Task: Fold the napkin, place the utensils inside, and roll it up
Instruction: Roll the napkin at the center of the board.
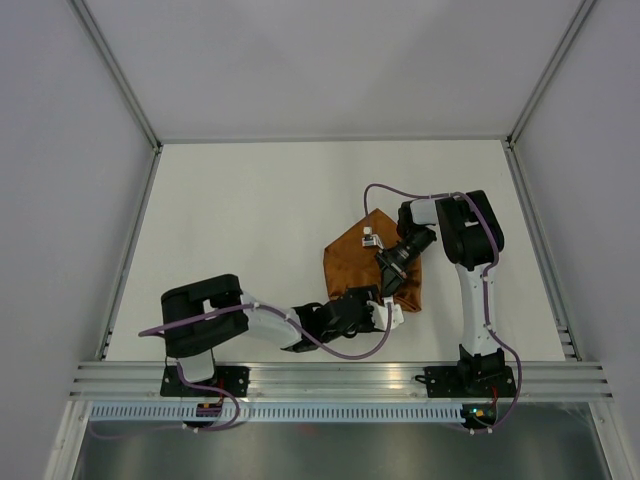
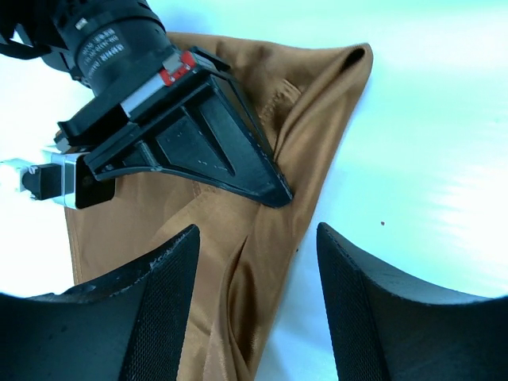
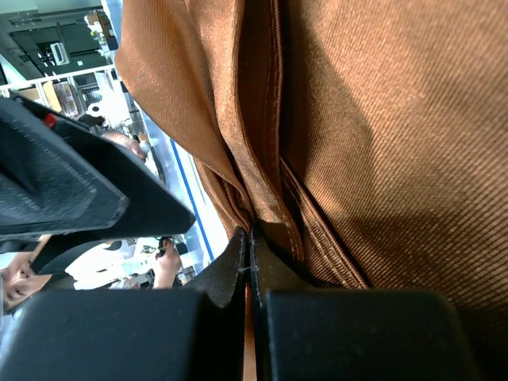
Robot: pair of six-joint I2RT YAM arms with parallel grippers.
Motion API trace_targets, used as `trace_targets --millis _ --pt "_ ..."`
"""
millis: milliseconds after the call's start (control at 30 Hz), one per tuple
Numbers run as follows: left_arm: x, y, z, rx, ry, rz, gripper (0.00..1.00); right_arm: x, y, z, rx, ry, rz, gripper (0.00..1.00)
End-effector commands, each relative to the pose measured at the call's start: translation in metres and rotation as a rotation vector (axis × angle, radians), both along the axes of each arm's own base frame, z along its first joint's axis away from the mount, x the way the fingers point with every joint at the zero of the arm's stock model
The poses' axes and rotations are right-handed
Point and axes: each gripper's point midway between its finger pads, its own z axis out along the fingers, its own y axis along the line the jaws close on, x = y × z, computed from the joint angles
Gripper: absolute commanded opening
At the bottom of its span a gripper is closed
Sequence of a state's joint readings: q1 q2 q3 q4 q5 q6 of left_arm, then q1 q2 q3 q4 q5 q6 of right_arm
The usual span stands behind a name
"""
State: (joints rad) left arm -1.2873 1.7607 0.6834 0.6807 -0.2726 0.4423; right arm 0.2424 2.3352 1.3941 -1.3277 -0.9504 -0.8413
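The rust-orange napkin (image 1: 355,260) lies folded and bunched on the white table, right of the middle. My right gripper (image 1: 388,285) reaches down onto its near right edge. In the right wrist view the right gripper (image 3: 252,238) is shut, with a thin pleat of the napkin (image 3: 381,119) pinched between its jaws. My left gripper (image 1: 388,312) sits just in front of the cloth's near corner. It is open: in the left wrist view its fingers (image 2: 171,302) straddle a raised fold of the napkin (image 2: 309,87) without touching it. The utensils are hidden.
The right gripper's black body (image 2: 182,135) hangs over the cloth just beyond my left fingers. Bare white table (image 1: 250,220) lies to the left and behind. An aluminium rail (image 1: 340,378) runs along the near edge, and grey walls with metal posts enclose the sides.
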Motion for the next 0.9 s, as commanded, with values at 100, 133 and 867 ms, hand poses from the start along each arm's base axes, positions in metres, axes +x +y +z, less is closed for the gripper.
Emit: trace_targets --millis 100,133,867 --pt "0.006 -0.008 0.006 0.011 -0.082 -0.013 0.64 0.015 -0.017 -0.053 -0.04 -0.169 0.11 0.0" --pt "0.005 -0.008 0.004 0.018 -0.085 -0.015 0.63 0.016 -0.017 -0.052 -0.041 -0.17 0.112 0.0" --pt "-0.001 -0.008 -0.04 0.199 -0.079 -0.086 0.3 0.015 -0.017 -0.052 -0.032 -0.144 0.119 0.0"
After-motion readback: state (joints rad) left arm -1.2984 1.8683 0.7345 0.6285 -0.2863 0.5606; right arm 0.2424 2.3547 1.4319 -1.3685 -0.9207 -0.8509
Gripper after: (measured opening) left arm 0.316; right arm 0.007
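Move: Just below the left hand's open fingers lies the napkin's near rolled edge, about 4 cm down and practically straight under the hand point. The right gripper's tips, already shut on this edge, are roughly 3 cm to the left hand's right and 1 cm ahead, about as low as the edge; the napkin's near right corner is some 10 cm to the left hand's right and 3 cm back. From the right hand, the left's spot on the edge is about 3 cm left, 1 cm back and level. Sinking almost straight down by about 3.5 cm, the left hand brings its fingers down astride the napkin's rolled edge, close beside the right gripper's tips, dipping them some 10 degrees steeper. Its fingers close to about half their starting gap, slowly at first and faster near the end, one on each side of the roll. The right hand stays and keeps its pinch on the edge. ##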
